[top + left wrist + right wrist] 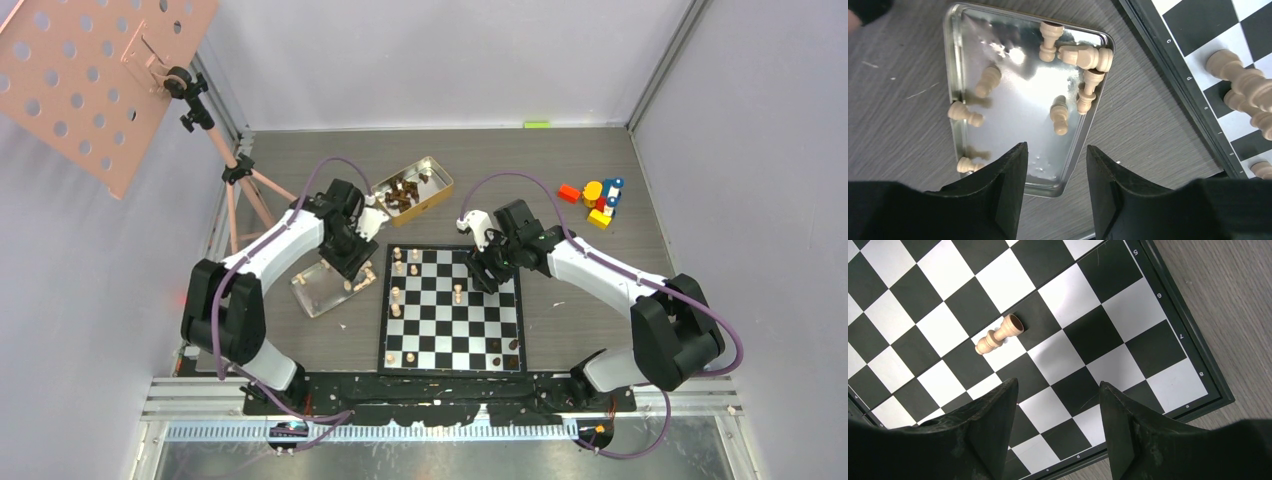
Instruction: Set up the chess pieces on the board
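Note:
The board (450,335) lies between my arms. Several pale chess pieces (399,268) stand along its far left side, and one pale piece (458,293) (999,334) lies alone near the middle. A few dark pieces (497,347) stand along the near edge. My left gripper (352,272) (1057,150) hangs open and holds nothing. It is over a shiny tray (954,75), where several pale pieces (1060,115) lie on their sides. My right gripper (488,278) (1058,387) hovers open over bare squares at the board's far right, holding nothing.
An open gold tin (437,187) holding dark pieces sits beyond the board's far left corner. Colourful toy blocks (597,200) lie at the far right. A tripod (240,190) with a pink perforated panel stands at the far left. The tray (318,295) rests just left of the board.

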Controlling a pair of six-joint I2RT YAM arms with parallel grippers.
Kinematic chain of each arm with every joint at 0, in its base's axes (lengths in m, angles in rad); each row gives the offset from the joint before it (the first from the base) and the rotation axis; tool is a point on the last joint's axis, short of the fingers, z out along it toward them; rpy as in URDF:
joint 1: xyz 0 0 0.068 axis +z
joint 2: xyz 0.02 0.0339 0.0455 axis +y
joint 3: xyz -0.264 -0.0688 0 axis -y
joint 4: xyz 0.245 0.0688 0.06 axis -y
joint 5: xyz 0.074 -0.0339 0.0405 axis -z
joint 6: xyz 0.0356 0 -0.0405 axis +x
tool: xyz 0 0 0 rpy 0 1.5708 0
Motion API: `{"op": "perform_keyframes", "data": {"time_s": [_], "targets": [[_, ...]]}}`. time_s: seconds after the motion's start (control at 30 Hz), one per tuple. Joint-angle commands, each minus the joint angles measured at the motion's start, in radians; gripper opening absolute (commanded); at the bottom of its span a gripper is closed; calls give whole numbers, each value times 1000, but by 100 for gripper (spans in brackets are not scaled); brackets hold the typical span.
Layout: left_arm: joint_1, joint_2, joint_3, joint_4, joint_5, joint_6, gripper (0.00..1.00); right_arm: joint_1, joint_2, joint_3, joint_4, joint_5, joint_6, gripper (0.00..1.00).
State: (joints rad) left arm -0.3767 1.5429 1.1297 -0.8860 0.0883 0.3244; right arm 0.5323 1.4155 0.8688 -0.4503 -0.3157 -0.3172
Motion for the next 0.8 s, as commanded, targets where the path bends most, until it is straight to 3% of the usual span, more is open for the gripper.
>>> {"op": "perform_keyframes", "data": {"time_s": [0.0,0.47,0.7,0.77], "targets": [[11,52,-19,46,15,15,49,-6,-18,39,0,-9,-16,66],[39,142,-32,68,41,25,35,-12,-19,39,-1,-16,-17,66],[46,157,-24,48,69,44,15,-12,-18,39,-2,-16,-18,66],[52,154,-18,39,76,48,4,-12,-17,40,-1,-16,-18,66]]}}
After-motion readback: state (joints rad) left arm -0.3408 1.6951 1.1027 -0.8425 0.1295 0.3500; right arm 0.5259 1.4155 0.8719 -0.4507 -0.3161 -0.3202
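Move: Under the left gripper's open fingers a pawn stands in the metal tray, about 1 cm left of the hand point and 6 cm below. From the hand, the knight lies some 3 cm ahead and 3 cm right, and a flared piece is about level and 2 cm right. Another pawn is 5 cm ahead and 5 cm left, all about as low. For the right gripper, the target pawn is roughly 34 cm to the left. Lower the left gripper nearly straight down about 5 cm onto the standing pawn, fast at first and then easing, and swing the fingertips some 8 degrees back so they point more steeply down. From about halfway down, close the half-open fingers until both tips pinch the pawn's head. ##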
